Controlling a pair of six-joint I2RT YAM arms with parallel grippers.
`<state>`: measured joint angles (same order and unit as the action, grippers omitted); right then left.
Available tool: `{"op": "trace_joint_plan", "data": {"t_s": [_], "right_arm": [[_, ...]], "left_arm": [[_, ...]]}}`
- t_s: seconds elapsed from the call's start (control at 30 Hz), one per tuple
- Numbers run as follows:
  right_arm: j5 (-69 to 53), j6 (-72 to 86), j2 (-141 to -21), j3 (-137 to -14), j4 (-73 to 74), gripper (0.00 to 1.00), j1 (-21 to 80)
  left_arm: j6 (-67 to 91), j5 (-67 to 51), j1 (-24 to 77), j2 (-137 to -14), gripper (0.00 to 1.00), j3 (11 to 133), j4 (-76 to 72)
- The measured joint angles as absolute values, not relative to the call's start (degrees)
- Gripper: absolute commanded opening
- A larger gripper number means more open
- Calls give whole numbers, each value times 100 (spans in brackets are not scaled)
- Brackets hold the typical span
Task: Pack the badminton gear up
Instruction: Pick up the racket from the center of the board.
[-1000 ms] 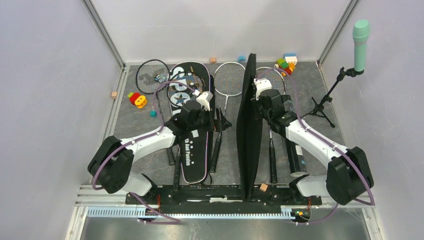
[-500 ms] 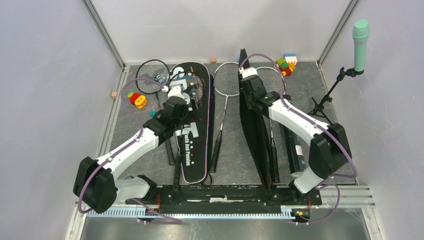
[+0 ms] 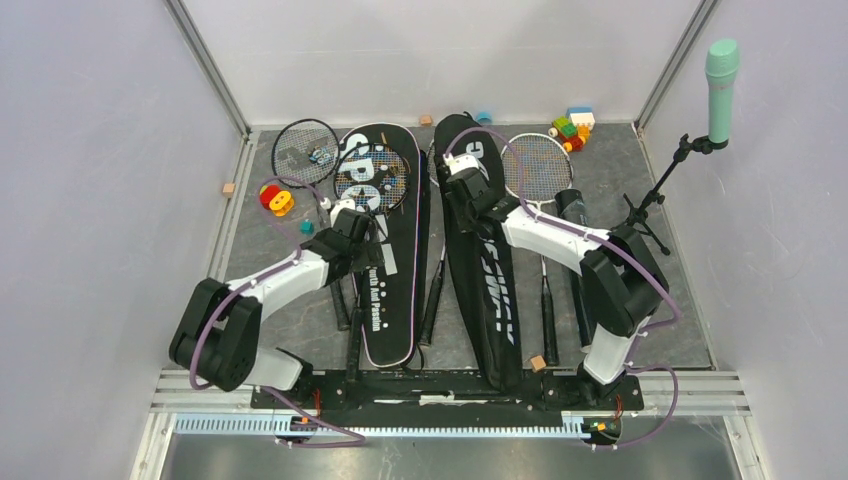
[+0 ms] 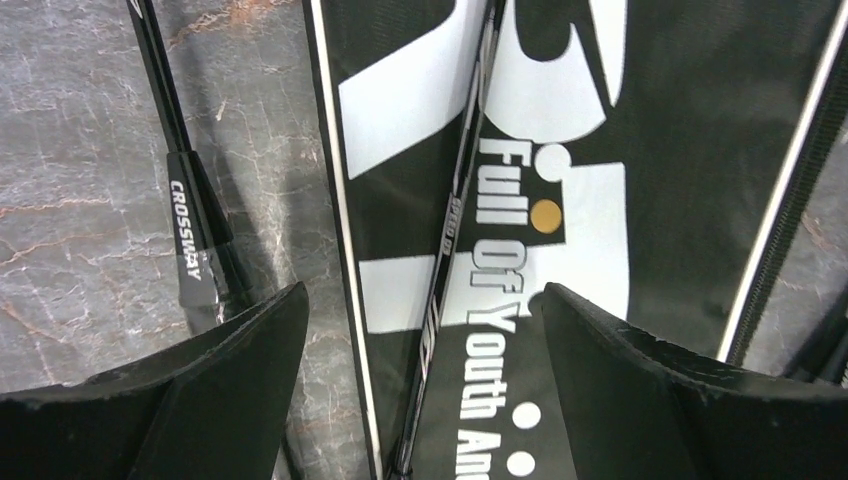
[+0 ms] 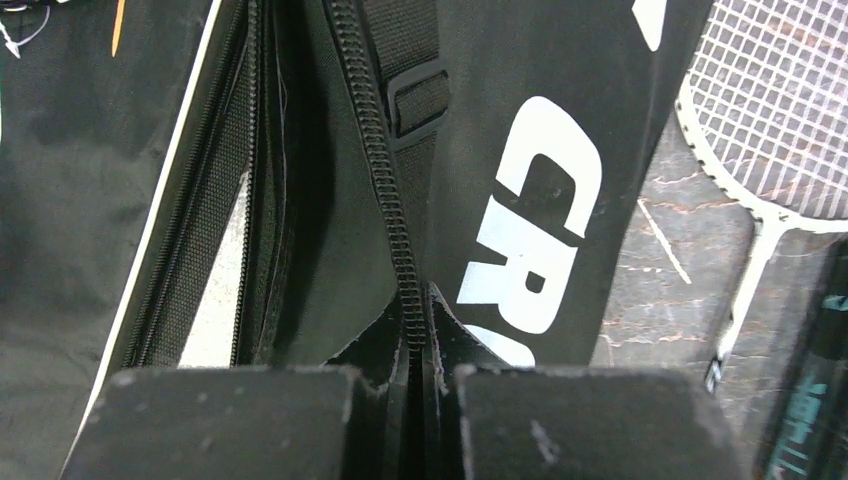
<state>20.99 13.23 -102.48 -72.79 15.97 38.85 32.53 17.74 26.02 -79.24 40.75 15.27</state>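
Observation:
The black "SPORT" bag (image 3: 392,290) lies flat left of centre with a racket (image 3: 378,172) on it. My left gripper (image 3: 358,238) hovers open over the bag's left edge. In the left wrist view, its fingers (image 4: 230,350) straddle the white-piped edge and a thin racket shaft (image 4: 455,230). The "CROSSWAY" bag (image 3: 492,300) lies tilted right of centre. My right gripper (image 3: 462,185) is shut on its zipper edge (image 5: 385,150). A white racket (image 3: 537,165) and a black tube (image 3: 580,260) lie to its right. Another racket head (image 3: 305,152) sits at the back left.
A mint-green microphone (image 3: 721,75) on a black stand rises at the right. Toy blocks lie at the back right (image 3: 572,128), at the left (image 3: 273,198) and near the front rail (image 3: 537,362). A lettered racket handle (image 4: 195,240) lies left of the "SPORT" bag.
The right arm has swung the "CROSSWAY" bag from standing on edge down and leftward, over the middle racket's head. The left gripper has moved leftward and lower over the "SPORT" bag.

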Motion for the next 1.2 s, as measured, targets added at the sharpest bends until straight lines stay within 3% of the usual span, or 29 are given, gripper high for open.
{"op": "trace_joint_plan", "data": {"t_s": [0.23, 0.4, 1.03, 1.2], "right_arm": [[1898, 1658, -10086, -6720, 976, 0, 3857], [1785, 1721, -10086, -6661, 790, 0, 3857], [1610, 1758, -10077, -6499, 550, 0, 3822], [1540, 1758, -10044, -6401, 475, 0, 3791]], "left_arm": [[3177, 1546, 2322, -8654, 64, 4178, 1116], [3098, 1496, 2285, -9056, 53, 4558, 1052], [2777, 2008, 2388, -9227, 54, 5242, 1984], [2729, 1879, 2388, -9623, 47, 5509, 1929]]}}
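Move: The dark racket on the SPORT bag has its shaft running between the left hand's open fingers, its middle about 3 cm ahead and 3 cm below. The SPORT bag lies underneath, its middle 3 cm ahead and 4 cm to the right. Another racket's grip top is some 10 cm left and 2 cm ahead; the centre racket's grip is about 18 cm right and 12 cm back. From the right hand, the shaft lies roughly 27 cm left, 7 cm back and 8 cm lower. Down about 2.5 cm, then forward to nearly 5 cm in all with a brief 1 cm easing back on the way, the left hand works along the racket shaft towards its head, fingers narrowing from wide to half open on either side of it, tips dragging on the SPORT bag. The right hand keeps its shut grip on the CROSSWAY bag, sinking some 2 cm and rolling slightly. ##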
